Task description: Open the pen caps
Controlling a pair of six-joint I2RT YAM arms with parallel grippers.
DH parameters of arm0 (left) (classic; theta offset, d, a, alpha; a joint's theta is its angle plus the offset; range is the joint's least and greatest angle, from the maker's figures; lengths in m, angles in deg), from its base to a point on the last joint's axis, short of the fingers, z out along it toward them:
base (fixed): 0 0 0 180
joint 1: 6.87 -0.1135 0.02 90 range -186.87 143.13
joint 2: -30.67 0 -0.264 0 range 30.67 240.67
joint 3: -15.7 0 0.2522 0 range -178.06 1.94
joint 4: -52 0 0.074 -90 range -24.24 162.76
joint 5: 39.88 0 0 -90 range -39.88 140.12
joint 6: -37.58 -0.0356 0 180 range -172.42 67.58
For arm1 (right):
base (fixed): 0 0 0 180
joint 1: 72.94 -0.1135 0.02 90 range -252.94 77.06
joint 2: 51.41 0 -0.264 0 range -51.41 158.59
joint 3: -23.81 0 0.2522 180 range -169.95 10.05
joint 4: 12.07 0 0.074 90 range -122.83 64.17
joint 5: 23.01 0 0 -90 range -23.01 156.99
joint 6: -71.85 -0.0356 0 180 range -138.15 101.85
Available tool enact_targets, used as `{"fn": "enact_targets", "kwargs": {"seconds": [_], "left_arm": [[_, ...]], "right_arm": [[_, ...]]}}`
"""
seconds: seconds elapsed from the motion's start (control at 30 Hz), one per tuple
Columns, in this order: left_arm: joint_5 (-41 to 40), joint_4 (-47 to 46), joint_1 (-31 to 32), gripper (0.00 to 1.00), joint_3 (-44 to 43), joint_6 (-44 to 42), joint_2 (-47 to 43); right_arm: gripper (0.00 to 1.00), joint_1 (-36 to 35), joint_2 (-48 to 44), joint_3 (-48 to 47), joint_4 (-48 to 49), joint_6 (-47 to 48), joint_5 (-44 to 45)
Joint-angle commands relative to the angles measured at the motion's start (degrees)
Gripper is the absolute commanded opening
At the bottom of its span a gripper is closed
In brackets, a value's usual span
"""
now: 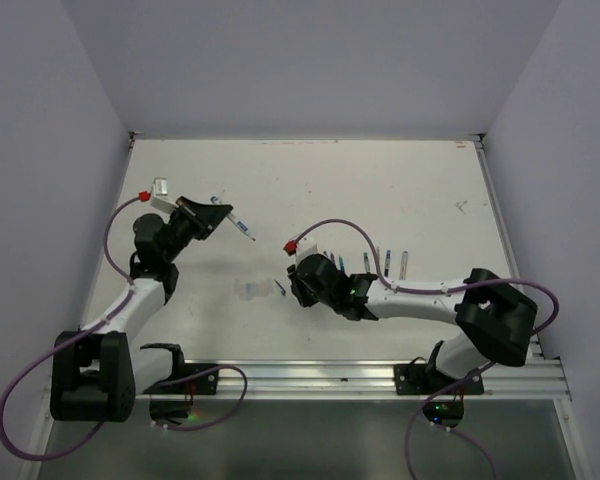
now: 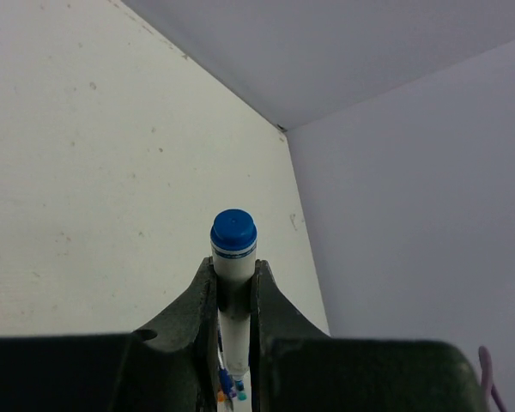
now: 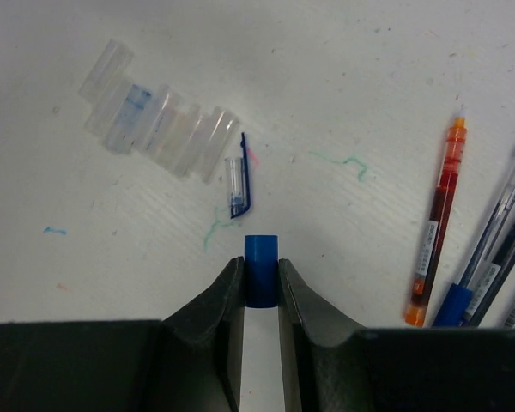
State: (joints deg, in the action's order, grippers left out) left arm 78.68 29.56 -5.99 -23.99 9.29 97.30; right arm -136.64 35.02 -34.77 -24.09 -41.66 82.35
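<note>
My left gripper (image 2: 234, 270) is shut on a white-barrelled pen (image 2: 232, 296), whose round blue end (image 2: 233, 230) sticks out past the fingertips. In the top view this pen (image 1: 242, 228) is held above the table's left half. My right gripper (image 3: 260, 266) is shut on a short blue pen cap (image 3: 261, 247), held just above the table. A clear cap with a blue clip (image 3: 238, 187) lies just ahead of it. Several clear caps (image 3: 159, 124) lie in a cluster further off to the left. The two grippers are well apart in the top view.
An orange-red pen (image 3: 438, 232) and several blue pens (image 3: 489, 249) lie side by side to the right of my right gripper; in the top view these pens (image 1: 385, 262) lie beside the right arm. Purple walls bound the white table (image 1: 380, 190) at back and sides.
</note>
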Motion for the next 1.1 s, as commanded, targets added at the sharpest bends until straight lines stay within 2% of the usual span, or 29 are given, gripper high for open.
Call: {"fn": "enact_targets", "kwargs": {"seconds": [0.0,0.23,0.37,0.63,0.67,0.73,0.77,0.87,1.07], "left_arm": [[-1.92,7.89,-0.01,0.0,-2.01,-9.05,-4.48],[-1.67,15.81,-0.01,0.0,-2.89,-14.07,-11.17],[-1.14,20.55,-0.01,0.0,-4.04,-16.45,-14.24],[1.32,21.44,-0.01,0.0,-1.85,-17.15,-16.97],[1.41,21.01,-0.01,0.0,-1.58,-16.98,-16.97],[2.2,20.57,-0.01,0.0,-1.05,-16.89,-16.71],[2.55,20.47,-0.01,0.0,-0.96,-16.89,-16.45],[4.05,20.38,-0.01,0.0,-0.96,-17.41,-15.57],[5.81,19.77,0.69,0.0,-0.17,-17.77,-11.72]], "right_arm": [[0.0,2.26,2.85,-2.9,2.13,0.73,-4.8],[0.0,3.67,12.0,-9.14,3.53,1.54,-5.6],[0.0,3.67,14.2,-9.15,5.2,0.83,-4.11],[0.01,3.76,16.49,-9.06,7.49,0.22,-6.74],[0.09,3.76,16.49,-9.15,7.66,0.04,-6.83],[0.16,3.67,16.75,-9.5,7.58,-0.22,-6.92],[0.25,3.76,16.66,-9.59,7.14,-0.31,-6.22],[0.39,3.67,15.79,-9.06,7.4,-0.92,-5.25],[0.55,3.85,10.88,-7.57,6.44,-0.66,-1.65]]}}
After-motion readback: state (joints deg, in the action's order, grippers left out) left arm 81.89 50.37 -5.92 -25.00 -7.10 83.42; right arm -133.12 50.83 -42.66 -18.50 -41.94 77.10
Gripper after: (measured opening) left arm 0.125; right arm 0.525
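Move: The right hand still grips the blue cap; the bare spot for it lies about 3 cm ahead, 4 cm left and 5 cm below. The clip cap sits just beyond, about 3 cm ahead and 5 left; the row of clear caps centres some 3 ahead and 11 left, the orange pen 7 ahead and 2 right. From the left hand, the spot is about 12 cm back, 15 right and 18 below. The right hand carries the blue cap forward, then left and down about 4.5 cm to the table, slides it the last centimetre or so leftward against the clip cap at the near end of the clear row, and opens its fingers to let go. Meanwhile the left hand keeps its grip on the uncapped pen, drawing back about 4 cm and rolling its left side up some 15 degrees. ##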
